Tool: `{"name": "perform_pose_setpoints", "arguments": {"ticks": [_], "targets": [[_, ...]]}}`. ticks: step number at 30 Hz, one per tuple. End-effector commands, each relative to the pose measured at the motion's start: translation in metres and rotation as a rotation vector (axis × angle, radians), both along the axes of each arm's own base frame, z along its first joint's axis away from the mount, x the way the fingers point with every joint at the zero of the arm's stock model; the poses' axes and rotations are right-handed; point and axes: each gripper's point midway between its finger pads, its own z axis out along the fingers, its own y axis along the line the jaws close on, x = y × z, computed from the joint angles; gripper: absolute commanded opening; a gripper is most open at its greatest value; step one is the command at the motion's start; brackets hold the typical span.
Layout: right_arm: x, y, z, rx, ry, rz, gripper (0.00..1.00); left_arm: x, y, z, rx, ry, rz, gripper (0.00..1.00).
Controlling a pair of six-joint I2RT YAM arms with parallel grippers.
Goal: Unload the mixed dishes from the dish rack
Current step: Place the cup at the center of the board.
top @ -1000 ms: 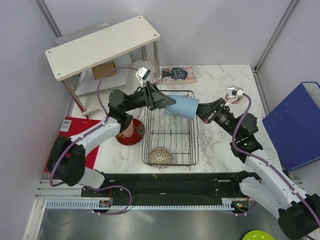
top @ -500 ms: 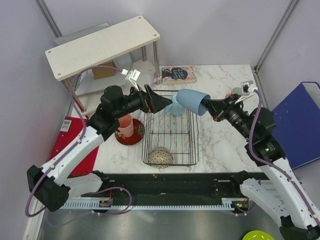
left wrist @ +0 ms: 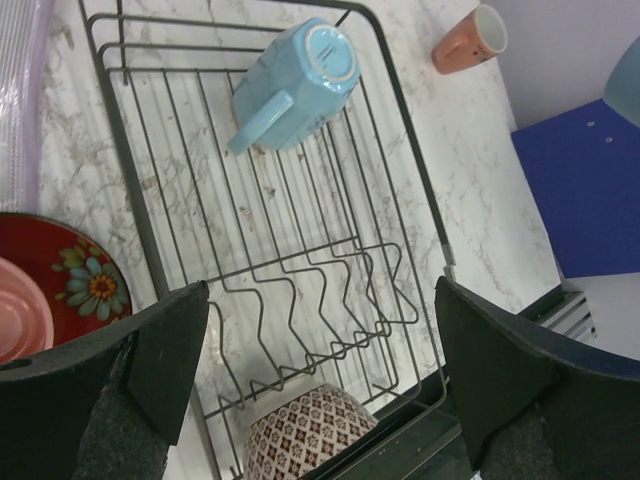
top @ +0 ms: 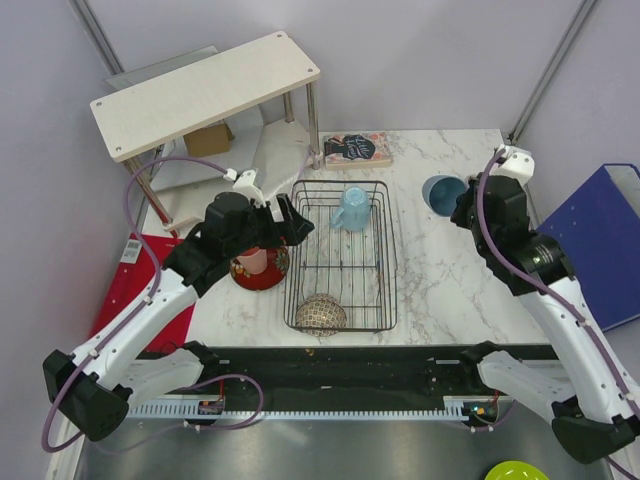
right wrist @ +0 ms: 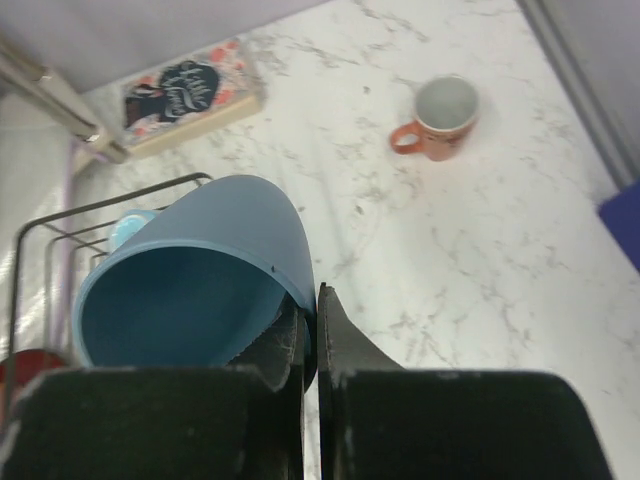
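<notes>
The black wire dish rack (top: 386, 270) holds a light blue mug (top: 350, 208) upside down at the far end and a speckled bowl (top: 320, 313) upside down at the near end. My left gripper (top: 290, 225) is open and empty above the rack's left rim; its view shows the rack (left wrist: 406, 150), mug (left wrist: 295, 85) and bowl (left wrist: 310, 435). My right gripper (right wrist: 312, 300) is shut on the rim of a blue cup (top: 443, 192), held above the table right of the rack. A salmon mug (right wrist: 440, 118) stands beyond. A pink tumbler (top: 252, 260) stands on the dark red plate (top: 275, 272).
A white wooden shelf (top: 200, 90) stands at the back left with a cardboard box (top: 208, 140) under it. A book (top: 357, 148) lies behind the rack. A blue binder (top: 595, 250) lies at the right edge and a red sheet (top: 130, 270) at the left.
My right gripper has carried the blue cup from over the rack to the right and turned it mouth up. My left gripper has drawn back left, away from the cup.
</notes>
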Motion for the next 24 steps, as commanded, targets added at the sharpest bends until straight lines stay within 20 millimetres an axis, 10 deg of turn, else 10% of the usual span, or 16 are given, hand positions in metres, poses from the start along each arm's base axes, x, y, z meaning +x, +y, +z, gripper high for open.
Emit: {"name": "perform_pose_setpoints", "arguments": {"ticks": [1,13,24], "targets": [[-0.004,-0.037,0.006,-0.123,0.05,-0.173,0.0,-0.005,0.014,0.0,0.037,-0.026,0.028,0.99],[0.02,-0.09,-0.044,-0.071,0.222,-0.367,0.0,-0.015,0.02,0.008,0.004,-0.035,0.038,0.99],[0.05,-0.13,-0.154,0.305,0.466,-0.528,0.0,-0.025,0.012,-0.013,-0.034,0.073,0.021,0.99]]}}
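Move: The right hand already holds the blue cup by its rim; the open patch of board it is taken to lies about 11 cm to its right, 4 cm ahead and some 24 cm below. The orange mug stands around 11 cm ahead and 10 cm right, 20 cm below; the light-blue mug in the rack is 6 cm ahead and 20 cm left, 18 cm below. From the left hand that patch is about 42 cm right, 7 cm ahead and 17 cm lower. Still pinching the blue cup's rim between shut fingers, the right hand carries it down and to the right, about 13 cm each way and slightly forward, towards the bare board just nearer than the orange mug; the drop quickens late. Meanwhile the wrist turns clockwise by some 30 degrees and tips further down. The left hand, open and empty, eases a little back and left. ##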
